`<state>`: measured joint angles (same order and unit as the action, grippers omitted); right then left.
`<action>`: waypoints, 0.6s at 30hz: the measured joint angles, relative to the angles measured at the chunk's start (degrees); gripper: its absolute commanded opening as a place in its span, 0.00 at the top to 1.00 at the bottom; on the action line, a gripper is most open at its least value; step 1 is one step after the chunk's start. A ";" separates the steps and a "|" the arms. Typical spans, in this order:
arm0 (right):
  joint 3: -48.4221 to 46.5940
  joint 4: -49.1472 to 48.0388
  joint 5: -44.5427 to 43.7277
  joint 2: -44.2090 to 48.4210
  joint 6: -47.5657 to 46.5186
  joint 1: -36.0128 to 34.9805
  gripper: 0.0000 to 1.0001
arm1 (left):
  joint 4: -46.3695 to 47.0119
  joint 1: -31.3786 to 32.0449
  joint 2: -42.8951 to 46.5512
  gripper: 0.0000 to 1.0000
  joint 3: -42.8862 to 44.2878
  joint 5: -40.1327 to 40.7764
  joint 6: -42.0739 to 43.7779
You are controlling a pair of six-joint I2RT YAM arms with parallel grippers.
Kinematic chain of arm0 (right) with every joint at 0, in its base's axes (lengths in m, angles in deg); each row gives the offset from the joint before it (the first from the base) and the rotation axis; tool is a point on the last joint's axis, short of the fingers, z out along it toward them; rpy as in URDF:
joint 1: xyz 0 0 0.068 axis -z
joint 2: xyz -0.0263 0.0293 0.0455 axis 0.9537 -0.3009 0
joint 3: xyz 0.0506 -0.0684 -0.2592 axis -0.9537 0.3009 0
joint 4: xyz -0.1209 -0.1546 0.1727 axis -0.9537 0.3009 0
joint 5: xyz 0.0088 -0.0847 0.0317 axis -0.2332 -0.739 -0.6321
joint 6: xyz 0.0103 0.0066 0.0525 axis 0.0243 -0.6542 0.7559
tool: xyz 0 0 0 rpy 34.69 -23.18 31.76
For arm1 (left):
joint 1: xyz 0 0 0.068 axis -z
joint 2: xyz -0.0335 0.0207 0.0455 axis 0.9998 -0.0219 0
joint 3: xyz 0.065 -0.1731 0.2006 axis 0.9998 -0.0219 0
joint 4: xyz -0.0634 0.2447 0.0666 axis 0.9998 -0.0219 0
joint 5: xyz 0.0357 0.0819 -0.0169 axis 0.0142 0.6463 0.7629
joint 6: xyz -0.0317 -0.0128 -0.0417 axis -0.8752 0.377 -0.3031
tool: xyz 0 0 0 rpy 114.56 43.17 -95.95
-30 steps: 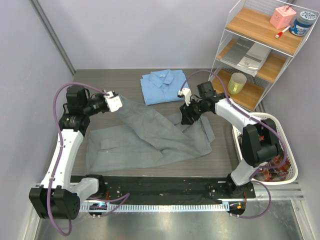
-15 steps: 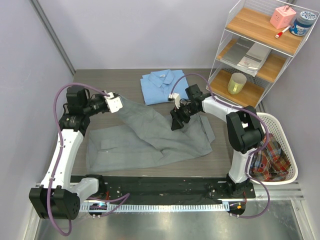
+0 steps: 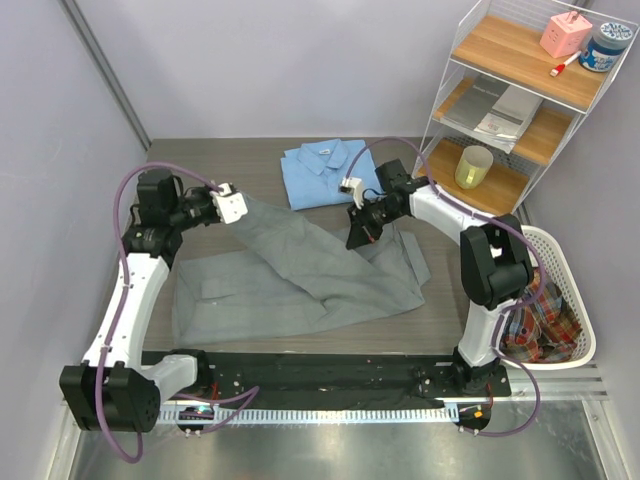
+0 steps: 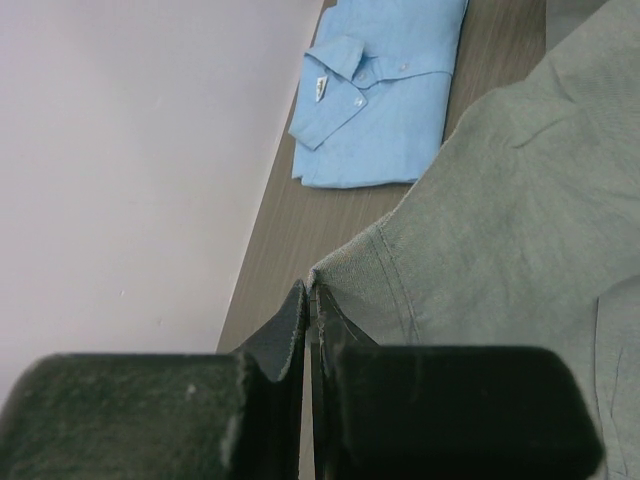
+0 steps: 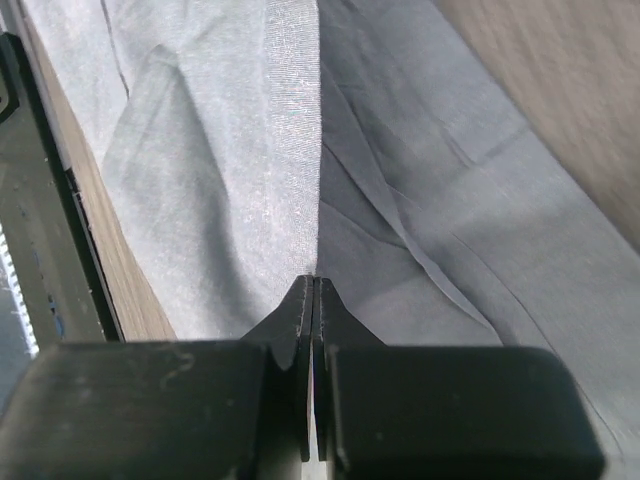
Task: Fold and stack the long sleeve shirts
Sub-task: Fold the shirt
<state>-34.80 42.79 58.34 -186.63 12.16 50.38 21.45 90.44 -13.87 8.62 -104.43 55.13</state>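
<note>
The grey long sleeve shirt (image 3: 300,272) lies crumpled across the middle of the table. My left gripper (image 3: 238,206) is shut on one of its edges and holds that corner lifted at the left; the pinched hem (image 4: 345,262) shows at the fingertips in the left wrist view. My right gripper (image 3: 357,237) is shut on a ridge of the same grey cloth (image 5: 400,190) near the shirt's right side, and the fold runs straight up to the fingertips (image 5: 300,300). The light blue long sleeve shirt (image 3: 325,172) lies folded at the back, collar up, also seen as the blue shirt (image 4: 385,90).
A wire shelf unit (image 3: 520,95) with a yellow cup (image 3: 473,166) stands at the back right. A white basket (image 3: 572,300) holding plaid cloth (image 3: 540,322) sits at the right edge. A black strip (image 3: 330,375) runs along the near edge.
My right gripper has shifted left over the grey shirt, opened, then shut on a fold of it. The left gripper has kept its hold and barely moved.
</note>
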 measured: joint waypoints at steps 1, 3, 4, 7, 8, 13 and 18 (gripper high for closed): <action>0.02 0.31 -0.33 0.48 -0.02 0.42 0.99 | 0.02 0.00 -0.24 1.00 0.00 0.24 0.00; 0.02 0.57 -1.25 1.38 -0.15 1.42 0.99 | 0.22 0.00 -0.61 1.00 -0.02 0.50 0.00; 0.02 0.63 -1.79 1.79 -0.20 1.81 0.99 | 0.44 0.00 -0.74 1.00 -0.02 0.63 0.00; 0.02 0.63 -4.09 3.02 -0.42 2.84 0.99 | 1.33 0.00 -1.46 1.00 -0.02 0.81 -0.20; 0.02 0.50 -4.90 3.34 -0.42 3.13 0.99 | 1.68 0.00 -1.84 1.00 0.00 0.83 -0.39; 1.33 -1.20 -8.81 4.26 -0.31 3.19 0.99 | 2.23 0.00 -3.85 1.00 0.00 0.81 -0.63; 5.09 -4.02 -12.81 5.95 0.52 3.10 0.99 | 3.10 0.31 -6.34 1.00 0.02 0.76 -0.42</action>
<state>-29.71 38.77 45.53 -180.68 12.68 53.48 24.55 90.74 -20.21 8.64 -103.67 54.71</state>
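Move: The left hand holds one end of the lifted part of the grey shirt, with the folded blue shirt about 15 cm ahead of it, 18 cm to its right and 24 cm below; the grey shirt's flat left part lies some 16 cm back, 8 cm left and equally low. From the right hand, pinching a fold low over the cloth, the grey shirt's right end lies about 14 cm right, 4 cm back and 5 cm lower, while the blue shirt is 17 cm ahead, 5 cm left and 5 cm down. Keeping its fold pinched in shut fingers, the right hand draws it about 5 cm to the right and half as far forward towards the grey shirt's right end, rising a centimetre or so before sinking back, as the wrist swings clockwise and the fingers tip more steeply down, some 15 degrees in all. Meanwhile the left hand, its grip unchanged, lowers its end by about 3 cm and carries it nearly as far forward towards the blue shirt, with hardly any turn of the wrist. ##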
